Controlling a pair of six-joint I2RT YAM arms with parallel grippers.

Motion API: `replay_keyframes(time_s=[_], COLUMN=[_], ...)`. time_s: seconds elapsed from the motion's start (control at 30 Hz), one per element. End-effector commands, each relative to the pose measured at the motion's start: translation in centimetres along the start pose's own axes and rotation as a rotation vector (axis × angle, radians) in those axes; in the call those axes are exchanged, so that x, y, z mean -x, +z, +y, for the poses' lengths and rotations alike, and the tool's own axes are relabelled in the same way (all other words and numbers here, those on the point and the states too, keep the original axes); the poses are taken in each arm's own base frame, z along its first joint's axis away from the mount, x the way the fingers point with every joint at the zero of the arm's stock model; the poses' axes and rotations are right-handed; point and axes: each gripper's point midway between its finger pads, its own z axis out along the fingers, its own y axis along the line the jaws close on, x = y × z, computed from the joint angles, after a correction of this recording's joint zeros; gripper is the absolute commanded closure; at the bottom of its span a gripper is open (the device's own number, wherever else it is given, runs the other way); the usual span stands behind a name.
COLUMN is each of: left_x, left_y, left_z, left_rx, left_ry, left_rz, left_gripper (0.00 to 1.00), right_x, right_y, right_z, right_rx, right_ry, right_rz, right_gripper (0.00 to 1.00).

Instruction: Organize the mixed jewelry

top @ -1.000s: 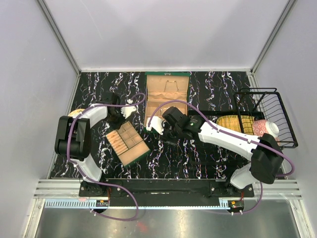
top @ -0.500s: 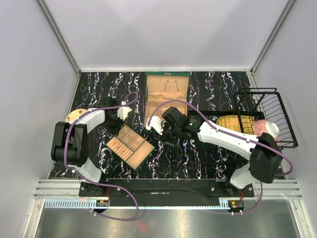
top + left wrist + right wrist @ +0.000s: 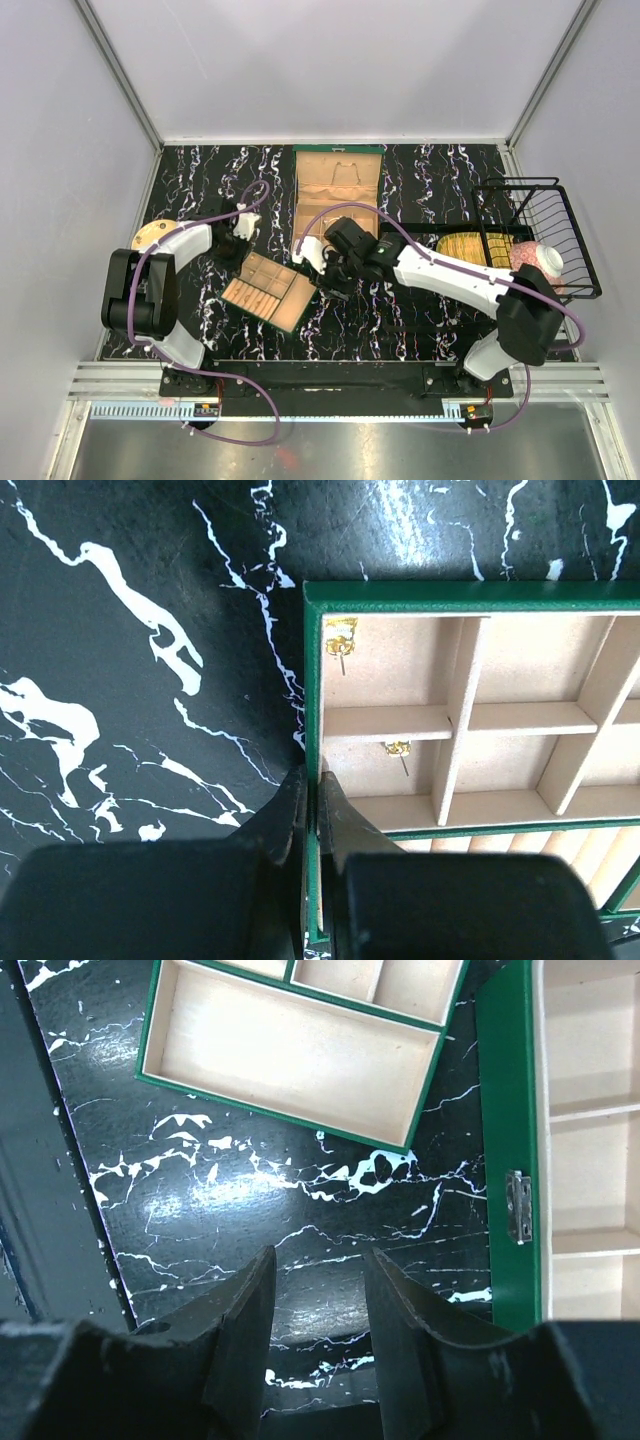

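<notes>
My left gripper is shut on the green side wall of the tan compartmented tray. Two tiny gold-toned pieces of jewelry lie in the tray: one in the corner compartment, another in the one in front of it. From above, the tray lies skewed at centre left, with the left gripper at its upper-left edge. My right gripper is open and holds nothing, hovering over black marble between the tray and the open green box. In the top view the right gripper is by the tray's right corner.
The open green box sits at the back centre. A yellow woven mat and a black wire basket stand at the right. A round wooden piece lies by the left arm. The box's metal latch faces the right gripper.
The left gripper has swung the tray round and shifted it rightward, toward the right gripper. The right arm has edged slightly left, its jaws staying open.
</notes>
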Motion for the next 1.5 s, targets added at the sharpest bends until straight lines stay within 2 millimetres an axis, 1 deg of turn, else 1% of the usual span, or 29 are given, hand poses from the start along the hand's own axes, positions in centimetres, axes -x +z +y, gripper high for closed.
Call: replay_keyframes(time_s=[0.0,0.03,0.07,0.17,0.3,0.33,0.4,0.43,0.5,0.53,0.6,0.63,0.67,0.7,0.73,0.9,0.93,0.97,1.03,1.07,1.1,1.17,1.27,1.4,1.43,1.47], left_x=[1.2,1.6,1.7,2.2,2.5,2.5,2.6,2.6,2.5,2.6,2.6,2.6,2.5,2.6,2.5,2.4,2.5,2.5,2.5,2.4,2.4,2.4,2.4,2.3,2.4,2.5], left_y=[-1.5,-1.8,-2.0,-2.4,-3.0,-3.1,-3.3,-3.4,-3.3,-3.4,-3.1,-3.0,-2.8,-2.8,-2.7,-2.3,-2.3,-2.1,-2.0,-1.9,-1.9,-1.9,-1.9,-2.0,-2.1,-2.3], left_z=[0.2,0.0,-0.2,-0.8,-1.5,-1.7,-1.9,-1.9,-2.0,-2.0,-2.1,-2.2,-2.3,-2.3,-2.3,-2.4,-2.4,-2.5,-2.6,-2.5,-2.6,-2.6,-2.6,-2.5,-2.5,-2.4], left_rx=[0.038,0.026,0.016,-0.012,-0.035,-0.045,-0.047,-0.046,-0.054,-0.057,-0.062,-0.061,-0.062,-0.06,-0.058,-0.057,-0.057,-0.06,-0.062,-0.062,-0.063,-0.063,-0.059,-0.051,-0.048,-0.046], left_ry=[-0.079,-0.081,-0.091,-0.088,-0.103,-0.103,-0.109,-0.107,-0.112,-0.114,-0.116,-0.114,-0.114,-0.112,-0.11,-0.117,-0.114,-0.112,-0.112,-0.112,-0.112,-0.108,-0.106,-0.101,-0.096,-0.093], left_rz=[-0.028,-0.037,-0.038,-0.046,-0.073,-0.078,-0.087,-0.09,-0.086,-0.086,-0.078,-0.073,-0.065,-0.064,-0.06,-0.047,-0.047,-0.041,-0.038,-0.035,-0.035,-0.033,-0.03,-0.031,-0.037,-0.044], left_gripper=[1.0,1.0,1.0,1.0,1.0,1.0,1.0,1.0,1.0,1.0,1.0,1.0,1.0,1.0,1.0,1.0,0.99,0.94,0.91,0.89,0.88,0.87,0.83,0.73,0.69,0.67], right_x=[1.5,1.5,1.1,1.0,1.6,2.1,2.5,3.3,3.3,4.1,4.2,4.8,4.7,4.7,5.1,4.6,4.6,4.4,4.5,4.5,4.8,4.8,4.9,4.9,4.7,4.6], right_y=[0.8,1.0,1.5,2.2,2.5,2.4,2.5,2.4,2.7,2.6,3.2,3.2,3.6,3.8,3.9,5.5,5.7,6.0,6.3,6.2,6.3,6.4,6.5,6.8,6.9,7.1], right_z=[0.3,0.3,0.3,0.3,0.1,0.2,0.5,0.8,1.3,1.4,2.5,2.7,3.2,3.4,3.6,4.9,5.3,5.5,5.9,5.9,6.0,6.2,6.6,7.1,7.3,7.2], right_rx=[0.037,0.039,0.04,0.045,0.048,0.053,0.069,0.075,0.09,0.091,0.114,0.119,0.131,0.134,0.138,0.176,0.18,0.182,0.183,0.176,0.172,0.168,0.17,0.161,0.161,0.152], right_ry=[0.011,0.029,0.043,0.062,0.08,0.075,0.072,0.056,0.045,0.031,0.017,0.012,0.005,0.008,0.009,0.036,0.041,0.044,0.045,0.044,0.041,0.038,0.042,0.045,0.045,0.046], right_rz=[-0.014,-0.01,0.007,0.02,0.006,-0.004,-0.009,-0.02,0.0,-0.012,0.008,0.001,0.013,0.018,0.012,0.043,0.047,0.053,0.046,0.045,0.032,0.032,0.029,0.03,0.034,0.039], right_gripper=[0.53,0.53,0.53,0.53,0.53,0.52,0.51,0.51,0.51,0.5,0.5,0.5,0.5,0.5,0.5,0.5,0.51,0.5,0.51,0.5,0.51,0.5,0.5,0.5,0.5,0.5])
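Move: The left hand already has its closed fingers on the tray's left wall; the tray's middle lies about 7 cm to its right and 4 cm back. The open jewelry box is some 20 cm right and 8 cm ahead of the left hand, the plate 17 cm left and 6 cm ahead. From the right hand the tray is about 12 cm left, 2 cm ahead and 10 cm below, the box 13 cm ahead and 1 cm right. Left fingers drag the tray wall about 2 cm right, rising, then open; right hand swings 8 cm left, back, down. ##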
